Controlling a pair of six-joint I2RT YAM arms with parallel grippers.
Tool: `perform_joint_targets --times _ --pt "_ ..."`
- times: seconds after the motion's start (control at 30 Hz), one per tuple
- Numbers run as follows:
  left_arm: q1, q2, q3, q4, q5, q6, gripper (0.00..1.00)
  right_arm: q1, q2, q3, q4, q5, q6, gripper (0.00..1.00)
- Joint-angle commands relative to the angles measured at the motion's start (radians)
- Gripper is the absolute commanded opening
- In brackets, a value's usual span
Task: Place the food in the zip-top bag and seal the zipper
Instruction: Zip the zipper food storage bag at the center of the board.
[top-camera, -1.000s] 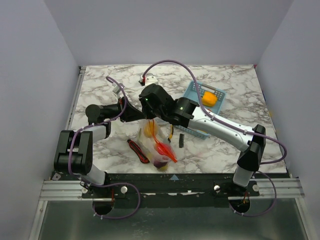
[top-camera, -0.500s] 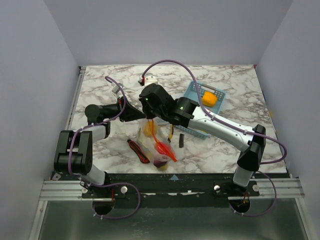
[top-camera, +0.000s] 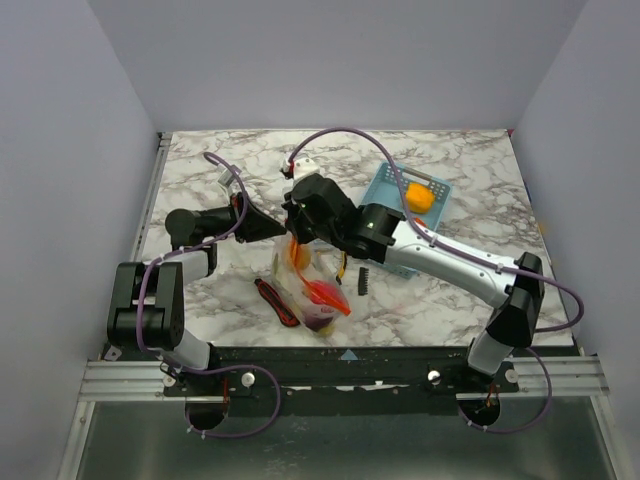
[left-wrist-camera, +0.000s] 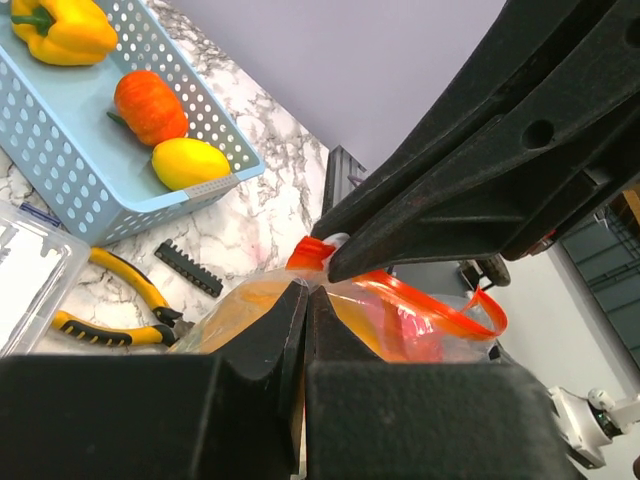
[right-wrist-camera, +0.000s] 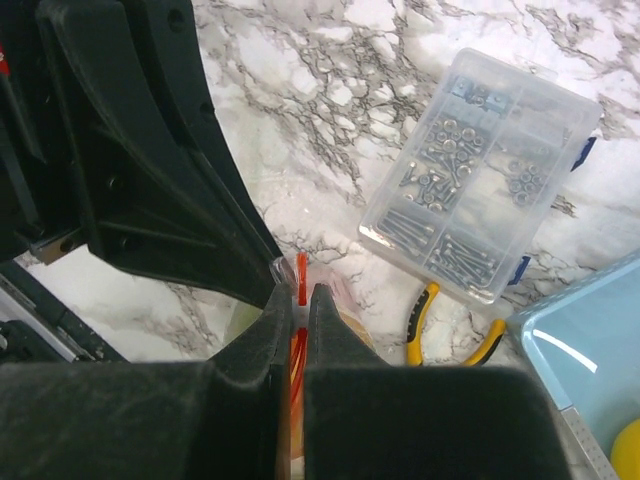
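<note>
The zip-top bag hangs floppy between both grippers, its lower end on the table. Inside it lies food: an orange piece, a red one and a purple one. My left gripper is shut on the clear plastic at the bag's top corner. My right gripper is shut on the red-orange zipper, right beside the left fingers. The zipper curves away open beyond the grip. More food sits in the blue basket: a yellow pepper, an orange fruit, a lemon.
A red-and-black utility knife lies left of the bag. Yellow-handled pliers, a black toothed strip and a clear compartment box of screws lie right of it. The blue basket stands at back right.
My right gripper has closed onto the zipper strip. Both grippers shifted slightly and the bag's top stayed at about the same height.
</note>
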Motion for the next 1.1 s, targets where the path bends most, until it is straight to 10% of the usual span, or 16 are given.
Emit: perform_joint_targets --times 0.0,0.3,0.5,1.07 --pt "0.026 -0.026 0.009 0.090 -0.055 0.011 0.00 -0.004 -0.122 -0.110 0.056 -0.076 -0.024 0.00" --pt "0.022 -0.034 0.009 0.117 -0.041 -0.014 0.00 -0.026 -0.194 -0.162 0.130 -0.105 0.009 0.00" --pt "0.002 -0.082 0.007 0.117 -0.022 -0.009 0.41 -0.033 -0.182 -0.160 0.128 -0.144 0.000 0.00" --pt "-0.026 -0.091 0.018 0.085 -0.088 -0.002 0.69 -0.033 -0.202 -0.181 0.133 -0.200 -0.009 0.00"
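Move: The zipper end of the food-filled bag is already in the right fingertips and about 2 cm to the right of the left hand's point, at the same height. From the right hand, the bag's bulk hangs some 8 cm back, 3 cm right and 11 cm lower. The pliers lie about 8 cm right and 1 cm back, and the clear parts box roughly 14 cm ahead and 2 cm right, both some 20 cm below. The right fingers keep their pinch on the orange zipper, drawing it about 2.5 cm back, 2 cm up and a little right while the wrist rolls and turns slightly, some 10 degrees. The left hand, shut at the zipper end, starts rising, then opens about two-thirds, comes free and ends 2.5 cm higher and a bit back. ##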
